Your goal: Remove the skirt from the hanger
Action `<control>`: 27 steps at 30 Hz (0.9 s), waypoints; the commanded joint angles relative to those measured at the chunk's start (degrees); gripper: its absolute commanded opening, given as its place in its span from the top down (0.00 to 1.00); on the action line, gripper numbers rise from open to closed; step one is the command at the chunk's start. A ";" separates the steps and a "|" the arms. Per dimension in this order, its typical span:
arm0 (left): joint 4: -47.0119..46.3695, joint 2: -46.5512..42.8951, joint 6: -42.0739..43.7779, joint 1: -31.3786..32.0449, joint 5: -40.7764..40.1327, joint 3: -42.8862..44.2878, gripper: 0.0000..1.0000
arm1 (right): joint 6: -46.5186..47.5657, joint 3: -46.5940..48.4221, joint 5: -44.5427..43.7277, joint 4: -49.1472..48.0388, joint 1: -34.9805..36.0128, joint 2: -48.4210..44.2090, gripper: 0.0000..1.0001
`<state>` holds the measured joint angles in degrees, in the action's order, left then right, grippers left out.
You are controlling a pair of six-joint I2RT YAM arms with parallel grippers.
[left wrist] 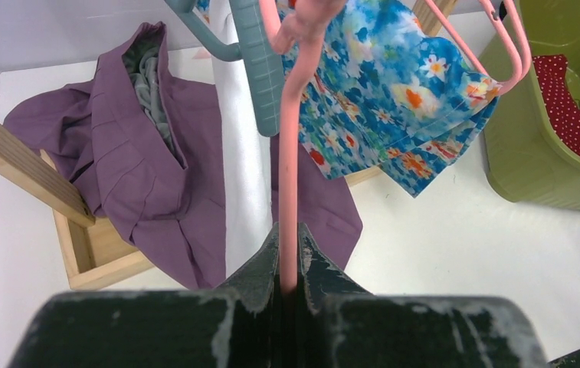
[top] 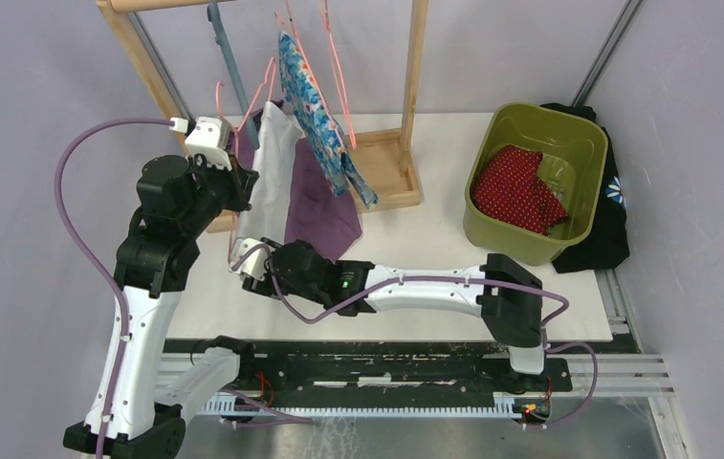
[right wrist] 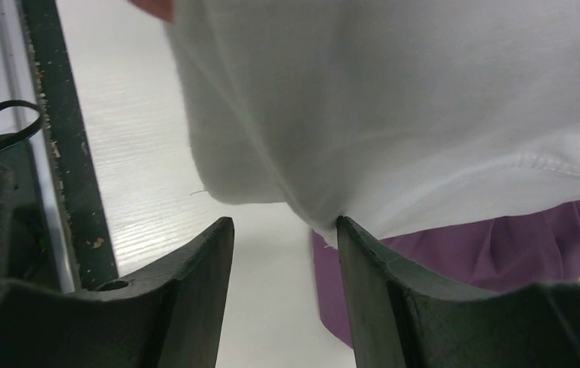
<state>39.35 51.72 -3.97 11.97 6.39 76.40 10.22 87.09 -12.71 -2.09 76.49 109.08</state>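
A white skirt (top: 270, 177) hangs from a pink hanger (left wrist: 289, 176); in the left wrist view it shows as a narrow white strip (left wrist: 246, 176). My left gripper (left wrist: 289, 257) is shut on the hanger's pink wire, left of the skirt's top (top: 246, 179). My right gripper (right wrist: 283, 226) is open just under the skirt's lower hem (right wrist: 394, 115), near the table's front (top: 245, 260). The hem's lowest corner touches the tip of the right-hand finger (right wrist: 371, 261). The hem dips between the jaws.
A purple garment (top: 324, 206) lies over the wooden rack's base (top: 398, 177). A blue floral garment (top: 319, 124) hangs on another pink hanger, next to a grey-green hanger (left wrist: 263, 69). A green bin (top: 578, 143) with red dotted cloth stands right, black cloth (top: 616, 225) behind it.
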 commanded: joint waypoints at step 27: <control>-3.57 -1.38 -1.33 0.10 0.29 -0.19 0.97 | 5.18 -8.00 -26.36 -15.80 -6.01 -12.34 0.99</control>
<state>39.29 51.35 -3.97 11.99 6.57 76.25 13.39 80.07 -31.86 -15.64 72.58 104.97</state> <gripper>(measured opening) 0.068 0.030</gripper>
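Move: The lower fold of the white skirt hangs just off the open right fingers, about 4 cm ahead, 1 cm left and 2 cm above. The neck of its pink hanger is some 10 cm ahead, level sideways and 17 cm above the right hand, while the floral skirt is roughly 22 cm ahead, 11 cm right and 10 cm higher. The dropped purple skirt lies around 14 cm ahead, 9 cm right and 19 cm down. From the left hand, the fold is about 6 cm back, level sideways and 15 cm below. The right hand reaches forward about 6 cm into the lower part of the white skirt, rising slightly and swinging its fingers clockwise, and on the way its half-open fingers shut and pinch the fold. Still pinching, it then draws the cloth some 5 cm to the right, forward and a little up towards the floral skirt, the whole turn coming to about 25 degrees, while the left hand stays put with its grip on the hanger's neck. ##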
